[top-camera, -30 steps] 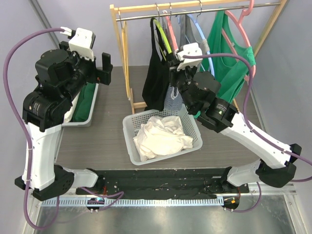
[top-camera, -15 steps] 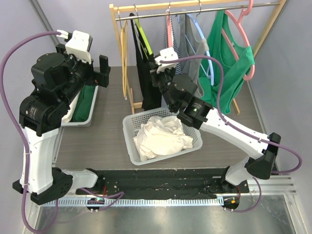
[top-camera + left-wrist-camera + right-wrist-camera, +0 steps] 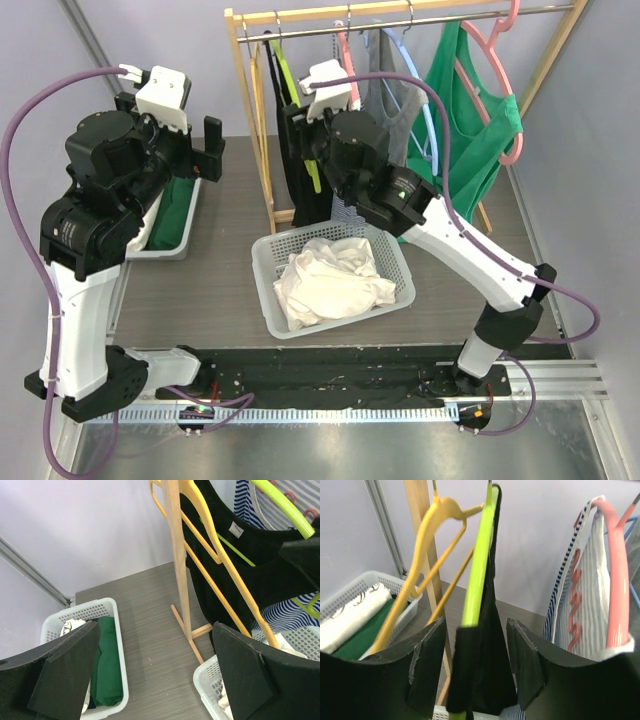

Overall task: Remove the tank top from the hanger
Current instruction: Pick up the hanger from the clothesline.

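A black tank top (image 3: 300, 175) hangs on a lime-green hanger (image 3: 288, 65) from the rail, left of the other clothes. My right gripper (image 3: 298, 125) is raised against its upper part. In the right wrist view the right gripper (image 3: 476, 624) is open. The lime-green hanger (image 3: 477, 570) and the black tank top (image 3: 490, 650) pass between the fingers, and neither pad touches them. My left gripper (image 3: 210, 140) is held high at the left, apart from the rack. It is open and empty (image 3: 157, 630), looking past the black tank top (image 3: 250, 565).
An empty yellow hanger (image 3: 215, 545) hangs by the wooden rack post (image 3: 255, 110). A striped top on a pink hanger (image 3: 617, 580) and a green tank top (image 3: 470, 130) hang further right. A white basket (image 3: 270, 250) of white cloth stands below, and another basket (image 3: 107, 610) holds green cloth at the left.
My right arm swung left along the rail, and the black tank top and its hanger went with it. Its jaws, shut on the fabric before, now stand apart. The left arm stayed still.
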You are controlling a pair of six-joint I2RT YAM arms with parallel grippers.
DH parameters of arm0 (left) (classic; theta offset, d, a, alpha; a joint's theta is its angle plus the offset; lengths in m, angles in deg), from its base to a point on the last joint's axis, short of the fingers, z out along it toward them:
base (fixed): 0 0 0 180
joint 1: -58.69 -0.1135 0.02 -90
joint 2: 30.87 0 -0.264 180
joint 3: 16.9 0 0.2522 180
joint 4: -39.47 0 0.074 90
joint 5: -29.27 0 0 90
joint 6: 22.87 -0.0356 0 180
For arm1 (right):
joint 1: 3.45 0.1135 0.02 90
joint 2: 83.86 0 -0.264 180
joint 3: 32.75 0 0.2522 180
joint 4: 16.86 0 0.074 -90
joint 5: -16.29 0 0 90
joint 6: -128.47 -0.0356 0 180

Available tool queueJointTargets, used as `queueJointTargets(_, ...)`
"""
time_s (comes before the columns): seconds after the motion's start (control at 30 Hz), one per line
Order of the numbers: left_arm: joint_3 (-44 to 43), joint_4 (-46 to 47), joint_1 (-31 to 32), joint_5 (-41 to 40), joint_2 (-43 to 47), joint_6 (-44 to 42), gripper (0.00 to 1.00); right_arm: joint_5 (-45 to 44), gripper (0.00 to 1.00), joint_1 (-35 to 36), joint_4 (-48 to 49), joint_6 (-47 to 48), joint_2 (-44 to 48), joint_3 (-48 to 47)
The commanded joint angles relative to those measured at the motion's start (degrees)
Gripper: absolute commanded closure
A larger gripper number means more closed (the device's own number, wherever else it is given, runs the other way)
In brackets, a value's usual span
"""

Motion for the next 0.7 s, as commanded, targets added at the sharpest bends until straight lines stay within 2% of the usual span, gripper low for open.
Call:
queueJointTargets(0.0,-0.52,1.14,-0.2,0.01,0.64,-0.06,0.0,-0.78,0.44,0.27,-14.9,-3.91,-5.65,-14.23)
queueJointTargets(0.03,-0.6,1.14,-0.2,-0.08,0.64,-0.06,0.0,-0.87,0.45,0.18,-16.51,-4.52,-6.89,-18.34)
queueJointTargets(0.07,-0.61,0.97,-0.2,-0.08,0.73,-0.06,0.0,-0.96,0.51,0.01,-19.22,-4.96,-7.77,-20.12)
queueJointTargets(0.17,-0.43,1.05,-0.11,-0.25,0.99,-0.23,0.0,-0.61,0.6,-0.26,-22.66,-5.93,-10.15,-24.61)
queueJointTargets(0.3,-0.78,0.96,-0.11,-0.43,0.99,-0.5,0.0,-1.05,0.6,-0.7,-27.5,-6.37,-12.09,-29.01)
queueJointTargets(0.43,-1.31,0.96,-0.2,-0.08,0.46,-0.41,0.0,-1.13,0.61,-0.96,-29.18,-7.78,-11.47,-29.19)
queueJointTargets(0.5,-1.57,0.96,-0.2,0.27,0.37,-0.32,0.0,-1.22,0.66,-1.05,-29.88,-8.13,-11.3,-29.2)
queueJointTargets(0.53,-1.66,0.96,-0.11,0.36,0.11,-0.23,0.0,-1.14,0.69,-1.14,-29.79,-8.3,-11.3,-29.19)
queueJointTargets(0.57,-1.83,0.96,-0.11,0.45,0.11,-0.15,0.0,-1.22,0.79,-1.23,-29.79,-8.48,-11.21,-29.19)
queueJointTargets(0.67,-1.84,0.79,-0.2,0.45,0.11,-0.15,0.0,-0.44,0.99,-1.4,-27.09,-8.13,-10.16,-27.8)
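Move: The right hand stands half open around the green hanger's near shoulder with its black strap, which is about 1 cm ahead of it and 2 cm lower. The black tank top hangs some 8 cm ahead and 12 cm lower; the yellow hanger is about 10 cm ahead and 7 cm left, the pink hanger about 10 cm ahead and 9 cm right. From the left hand the green shoulder lies roughly 6 cm ahead, 18 cm right and 3 cm lower. The right hand, its parted fingers already to either side of the strap-covered green shoulder, rises about 2 cm while drifting slightly forward and left, then sinks some 3.5 cm and eases back to the right as the wrist tips the fingers down by roughly 10 degrees. The fingers close in most of the way and by the end pinch the green hanger through the black cloth, just below where the bare green plastic goes under the strap. ##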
